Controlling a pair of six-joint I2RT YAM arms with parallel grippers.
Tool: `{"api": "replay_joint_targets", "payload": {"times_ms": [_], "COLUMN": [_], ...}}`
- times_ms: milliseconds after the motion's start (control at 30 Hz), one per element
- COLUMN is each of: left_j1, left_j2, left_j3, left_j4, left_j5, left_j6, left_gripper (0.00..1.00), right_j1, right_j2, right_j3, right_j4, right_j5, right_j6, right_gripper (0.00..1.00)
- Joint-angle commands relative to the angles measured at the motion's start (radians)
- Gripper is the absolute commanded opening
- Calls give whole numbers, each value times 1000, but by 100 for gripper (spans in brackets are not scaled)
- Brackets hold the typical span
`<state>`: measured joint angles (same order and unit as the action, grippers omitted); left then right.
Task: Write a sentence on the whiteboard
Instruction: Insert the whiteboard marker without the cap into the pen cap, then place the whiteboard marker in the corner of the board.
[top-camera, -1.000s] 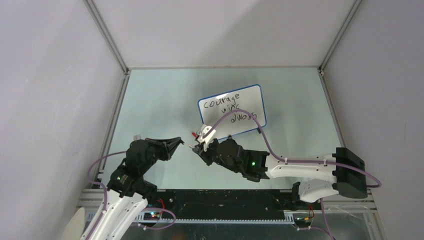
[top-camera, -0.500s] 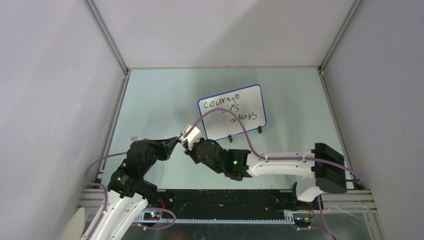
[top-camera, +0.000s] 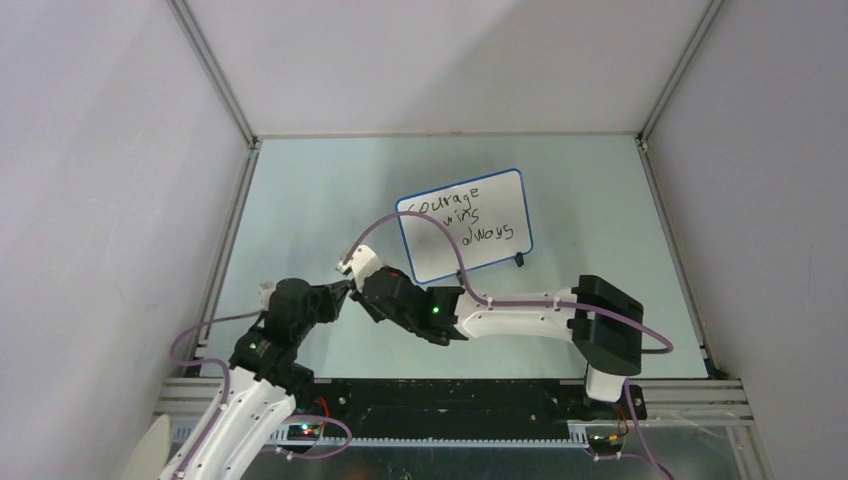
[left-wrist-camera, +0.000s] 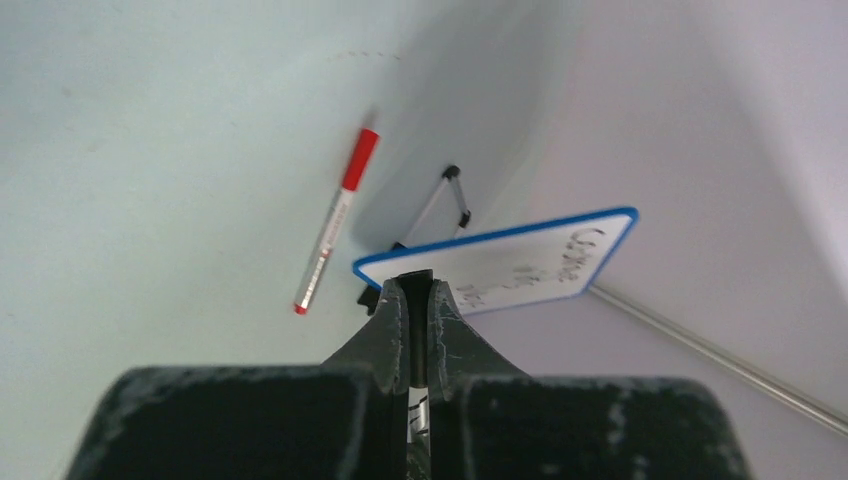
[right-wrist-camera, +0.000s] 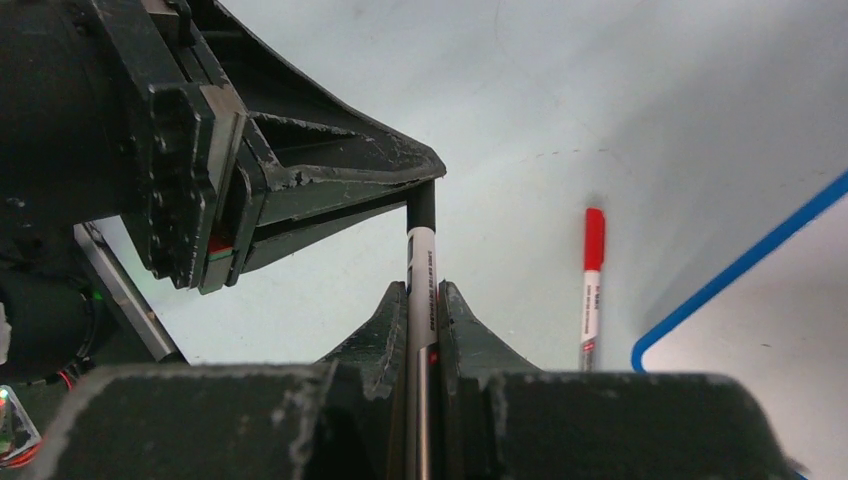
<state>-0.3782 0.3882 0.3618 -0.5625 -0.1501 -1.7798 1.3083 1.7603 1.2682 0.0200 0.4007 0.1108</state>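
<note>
The whiteboard (top-camera: 490, 222) stands at mid table on black feet, blue-rimmed. The sentence (top-camera: 462, 215) reads "courage wins always" in black. It also shows in the left wrist view (left-wrist-camera: 540, 262) and as a corner in the right wrist view (right-wrist-camera: 770, 330). My right gripper (top-camera: 360, 293) (right-wrist-camera: 423, 298) is shut on a black-and-white marker (right-wrist-camera: 421, 275). The marker's black capped end (right-wrist-camera: 421, 205) sits between the tips of my left gripper (top-camera: 343, 292) (left-wrist-camera: 416, 290), which is shut on that cap (left-wrist-camera: 416, 330). The two grippers meet tip to tip in front of the board's left side.
A red-capped marker (left-wrist-camera: 335, 222) lies on the table near the board's left foot, also seen in the right wrist view (right-wrist-camera: 591, 285). The right arm's purple cable (top-camera: 440, 235) loops across the board's left part. Walls close in on three sides.
My right arm swung left with the marker, away from the board, and brought its end to the left gripper's tips. The left gripper drew slightly nearer and stayed shut on that end.
</note>
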Motion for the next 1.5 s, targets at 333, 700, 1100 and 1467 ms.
{"api": "replay_joint_targets", "payload": {"times_ms": [333, 700, 1100, 1467], "left_j1": [-17, 154, 181, 181], "left_j2": [-19, 408, 690, 427], "left_j3": [-20, 193, 273, 218], "left_j4": [-25, -160, -32, 133], "left_j5": [-41, -253, -198, -269], "left_j6": [65, 524, 857, 1101], "left_gripper": [0, 0, 29, 99], "right_j1": [-79, -136, -315, -875], "right_j2": [77, -247, -713, -1050], "right_j3": [21, -192, -502, -710], "right_j4": [32, -32, -247, -221], "right_j5": [-102, -94, -90, -71], "right_j6": [126, 140, 132, 177], "right_gripper": [67, 92, 89, 87]}}
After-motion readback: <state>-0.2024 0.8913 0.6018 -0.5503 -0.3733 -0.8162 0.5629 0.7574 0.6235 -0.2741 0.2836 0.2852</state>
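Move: The marker in the right hand already has its end in the black cap pinched by the left fingers; that cap is about 4 cm ahead of the right hand, 5 cm to its left and 3 cm lower. The bare table spot for the capped marker's cap end is some 8 cm left of the left hand, 2 cm ahead and 9 cm below. From the left hand, the red marker lies about 6 cm ahead, 10 right, 9 below; the whiteboard 18 ahead, 23 right, 6 below. Keeping hold of cap and marker, both hands sink together about 3.5 cm, then the right fingers open wide, let go of the marker, and that hand withdraws some 34 cm to the right, swinging forward near the end and turning clockwise, past the front of the whiteboard. The left hand, still pinching the cap end, carries the marker about 8 cm left while rolling its left side up some 45 degrees and tipping down, lowers it to the table, opens wide to let go, and rises clear. ##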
